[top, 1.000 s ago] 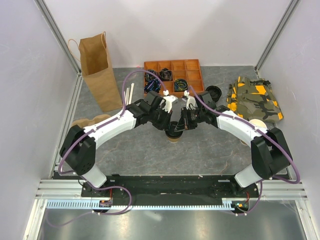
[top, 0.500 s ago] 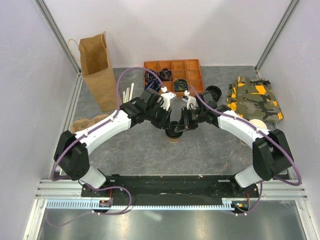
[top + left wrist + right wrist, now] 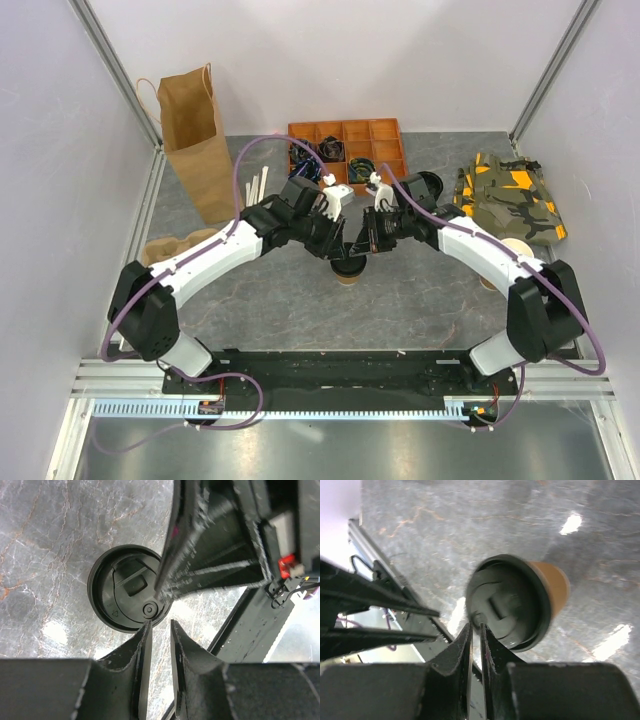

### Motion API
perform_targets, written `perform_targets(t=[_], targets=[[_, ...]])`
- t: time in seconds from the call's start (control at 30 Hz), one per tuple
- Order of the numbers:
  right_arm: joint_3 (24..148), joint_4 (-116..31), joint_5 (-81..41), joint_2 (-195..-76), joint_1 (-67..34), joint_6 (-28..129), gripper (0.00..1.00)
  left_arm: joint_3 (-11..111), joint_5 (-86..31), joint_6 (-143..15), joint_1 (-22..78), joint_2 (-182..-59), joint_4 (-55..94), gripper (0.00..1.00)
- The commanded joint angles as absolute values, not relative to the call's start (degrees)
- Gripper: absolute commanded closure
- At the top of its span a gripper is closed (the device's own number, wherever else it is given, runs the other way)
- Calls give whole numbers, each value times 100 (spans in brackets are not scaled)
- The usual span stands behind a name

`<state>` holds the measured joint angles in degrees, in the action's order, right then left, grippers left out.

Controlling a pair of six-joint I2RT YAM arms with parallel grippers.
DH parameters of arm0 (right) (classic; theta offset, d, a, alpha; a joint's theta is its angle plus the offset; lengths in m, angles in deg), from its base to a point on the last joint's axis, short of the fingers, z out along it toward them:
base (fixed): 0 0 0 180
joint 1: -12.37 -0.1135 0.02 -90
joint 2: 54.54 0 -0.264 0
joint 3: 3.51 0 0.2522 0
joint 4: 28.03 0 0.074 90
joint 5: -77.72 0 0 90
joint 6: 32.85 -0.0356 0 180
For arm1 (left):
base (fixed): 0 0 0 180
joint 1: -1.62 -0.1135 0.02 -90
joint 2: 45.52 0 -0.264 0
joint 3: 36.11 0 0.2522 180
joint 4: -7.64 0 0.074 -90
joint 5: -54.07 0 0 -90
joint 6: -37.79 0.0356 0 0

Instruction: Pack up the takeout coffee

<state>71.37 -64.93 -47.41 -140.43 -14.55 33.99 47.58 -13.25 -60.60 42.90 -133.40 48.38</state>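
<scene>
The takeout coffee point(image 3: 348, 270) is a tan paper cup with a black lid, upright mid-table. In the left wrist view its lid point(image 3: 125, 596) is seen from above. In the right wrist view the tan wall point(image 3: 554, 582) shows beside the lid. My left gripper point(image 3: 334, 250) hovers at the lid's left edge, its jaws point(image 3: 160, 626) a little apart with nothing between them. My right gripper point(image 3: 364, 248) comes from the right, its jaws point(image 3: 475, 628) closed to a thin slit at the lid's rim. The right fingertips hover over the lid's top.
A brown paper bag point(image 3: 193, 140) stands at the back left. An orange compartment tray point(image 3: 375, 135) sits behind the arms, with loose black lids point(image 3: 428, 184) to its right. A camouflage cloth point(image 3: 508, 200) lies far right, a tan cup carrier far left, and white sticks point(image 3: 258, 185) lie by the bag.
The left arm shifted its elbow outward and its jaws parted slightly. The right gripper lifted back a little from the cup. The cup stayed put.
</scene>
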Motion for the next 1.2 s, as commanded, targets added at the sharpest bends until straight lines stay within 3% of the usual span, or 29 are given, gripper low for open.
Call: perform_targets(t=[0.0,0.43,0.6,0.7,0.73,0.87,0.9,1.07,1.17], targets=[[7257,-6280,-4568,-14374,-1294,3483,83,4533,-1229,-6232,4311,-13525,4548,72],[7221,-6288,-4778,-14481,-1285,3430,81,4461,-1045,-6258,4241,-13535,4460,71],[7686,-6446,-4989,-14270,-1294,3535,74,4891,-825,-6197,4197,-13139,4574,54],[7889,-6552,-5007,-14007,-1303,3693,63,4972,-606,-6249,4039,-12859,4759,44],[7898,-6578,-4955,-13945,-1294,3781,54,4946,-570,-6311,3986,-12771,4768,41],[7898,-6981,-4376,-13637,-1416,4351,31,4639,-534,-6495,3609,-12174,4864,28],[7872,-7078,-4148,-13602,-1487,4449,29,4464,-630,-6539,3573,-12076,4943,17],[7319,-7203,-3320,-13268,-1716,4564,18,3304,-1123,-6873,3520,-11224,4585,13],[6932,-7071,-3224,-13066,-1891,4616,2,2390,-948,-7207,3511,-10723,3917,12]])
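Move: The black lid on the coffee cup is about 3 cm to the right of the left hand and 5 cm below it. From the right hand it is roughly 3 cm to the left, 1 cm nearer the base and 3 cm lower. The compartment tray is some 30 cm ahead of the left hand, the white sticks about 18 cm ahead and 21 cm to its left. A spare black lid lies about 22 cm ahead of the right hand and 17 cm to its right. Down first, with nearly shut fingers: the left hand sinks about 5 cm and the right half as much, easing slightly forward, towards the lid on the cup, and both pause low. Then both rise past their starting height and spread their fingers wide, the left swinging some 6 cm left away from the cup and dipping back at the end, the right staying close above the lid and tilting its fingertips up. ##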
